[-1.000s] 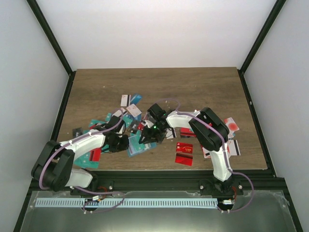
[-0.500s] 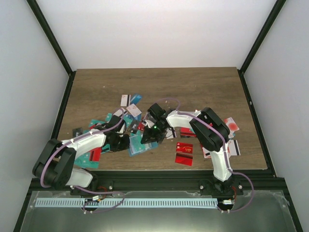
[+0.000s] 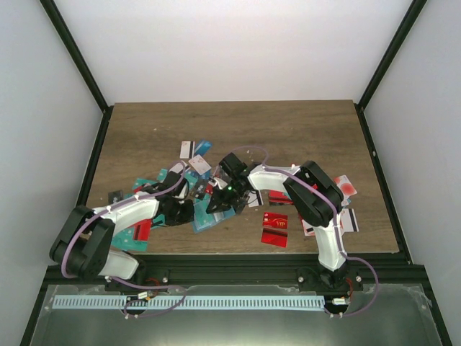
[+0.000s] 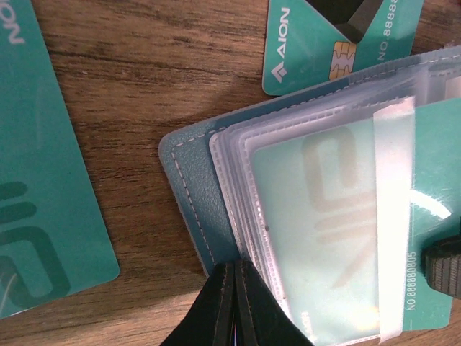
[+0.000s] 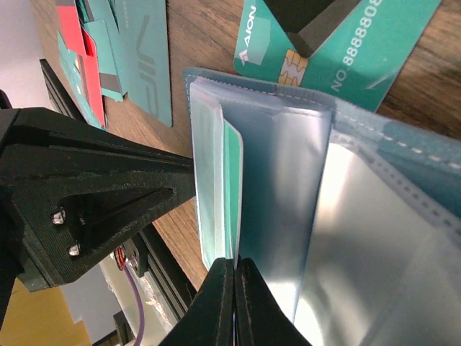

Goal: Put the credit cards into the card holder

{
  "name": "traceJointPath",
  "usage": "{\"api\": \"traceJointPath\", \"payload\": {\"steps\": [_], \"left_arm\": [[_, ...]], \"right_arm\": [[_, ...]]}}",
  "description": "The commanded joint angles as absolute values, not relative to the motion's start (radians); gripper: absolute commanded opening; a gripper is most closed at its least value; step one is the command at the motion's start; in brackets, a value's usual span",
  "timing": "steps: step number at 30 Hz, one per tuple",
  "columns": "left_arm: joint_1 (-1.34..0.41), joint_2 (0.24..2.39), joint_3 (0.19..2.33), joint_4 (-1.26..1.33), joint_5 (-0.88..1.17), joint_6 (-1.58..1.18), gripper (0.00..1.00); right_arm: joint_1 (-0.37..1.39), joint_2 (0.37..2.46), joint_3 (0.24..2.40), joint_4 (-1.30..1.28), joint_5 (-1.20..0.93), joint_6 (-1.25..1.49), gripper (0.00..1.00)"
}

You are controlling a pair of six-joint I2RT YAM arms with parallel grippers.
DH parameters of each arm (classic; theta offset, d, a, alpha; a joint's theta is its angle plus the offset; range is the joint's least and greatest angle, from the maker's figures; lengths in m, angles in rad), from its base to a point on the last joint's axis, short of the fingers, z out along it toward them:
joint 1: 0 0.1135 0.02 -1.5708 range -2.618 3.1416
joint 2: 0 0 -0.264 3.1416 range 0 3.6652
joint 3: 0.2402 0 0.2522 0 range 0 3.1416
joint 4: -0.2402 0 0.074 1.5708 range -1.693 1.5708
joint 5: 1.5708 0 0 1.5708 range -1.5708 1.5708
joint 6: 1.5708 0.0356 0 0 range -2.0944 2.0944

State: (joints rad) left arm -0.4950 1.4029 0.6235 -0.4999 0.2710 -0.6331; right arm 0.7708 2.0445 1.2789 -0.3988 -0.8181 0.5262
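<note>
The card holder (image 4: 193, 167) lies open on the wood, teal-blue cover underneath and clear sleeves fanned on top; it also shows in the top view (image 3: 204, 218) and the right wrist view (image 5: 360, 122). My left gripper (image 4: 235, 285) is shut on the holder's left edge, where cover and sleeves meet, and shows in the top view (image 3: 184, 211). My right gripper (image 5: 234, 285) is shut on the edge of a teal-green credit card (image 5: 232, 187) standing between the sleeves; it shows in the top view (image 3: 220, 202). The same card (image 4: 324, 216) lies under a clear sleeve.
Loose cards lie around: a teal AION card (image 4: 317, 43) beyond the holder, a teal card (image 4: 43, 180) to its left, a red card (image 3: 274, 229) near the front edge, more at the right (image 3: 346, 189) and at the back (image 3: 186, 149). The grippers are close together.
My right gripper has shifted slightly left, toward the left gripper, with the card. The left gripper and the holder have barely moved.
</note>
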Motion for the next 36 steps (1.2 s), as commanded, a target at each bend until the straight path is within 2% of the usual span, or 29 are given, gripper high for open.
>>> {"api": "traceJointPath", "payload": {"steps": [1,8,19,25,32,36], "left_arm": [[-0.521,1.452,0.610,-0.440,0.282,-0.649,0.04],[-0.522,1.419,0.611,-0.449,0.278,-0.655,0.04],[-0.521,1.320,0.655,-0.581,0.247,-0.651,0.04],[-0.521,1.304,0.658,-0.607,0.235,-0.648,0.04],[-0.521,1.271,0.705,-0.645,0.233,-0.651,0.04],[-0.523,1.267,0.732,-0.635,0.263,-0.640,0.04]], "right_arm": [[0.799,2.066,1.250,-0.373,-0.817,0.554,0.01],[0.799,2.079,1.232,-0.403,-0.784,0.519,0.03],[0.797,2.034,1.340,-0.509,-0.726,0.457,0.33],[0.796,2.000,1.385,-0.576,-0.678,0.443,0.45],[0.787,1.937,1.407,-0.606,-0.659,0.424,0.52],[0.759,1.883,1.405,-0.654,-0.557,0.373,0.64]]}}
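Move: Some 3 cm left and 1 cm ahead of the right hand, and about 2 cm below it, is the middle of the green card in its pocket; the holder's empty pocket lies about 4 cm right, 1 cm ahead and 3 cm lower. A teal card under a black one is 7 cm ahead, 4 cm left. From the left hand, the green card is 4 cm right, 1 cm ahead, level; another green card lies 6 cm left, 3 cm ahead. Lowering the pinched free edge of the green card and its pocket by about 1 cm, the right hand opens its fingers and lets go, then rises some 4 cm clear with a slight tilt of about 10 degrees. The left hand keeps its shut fingertips pressed on the holder's left edge until the release begins, then lifts off, also about 4 cm. ##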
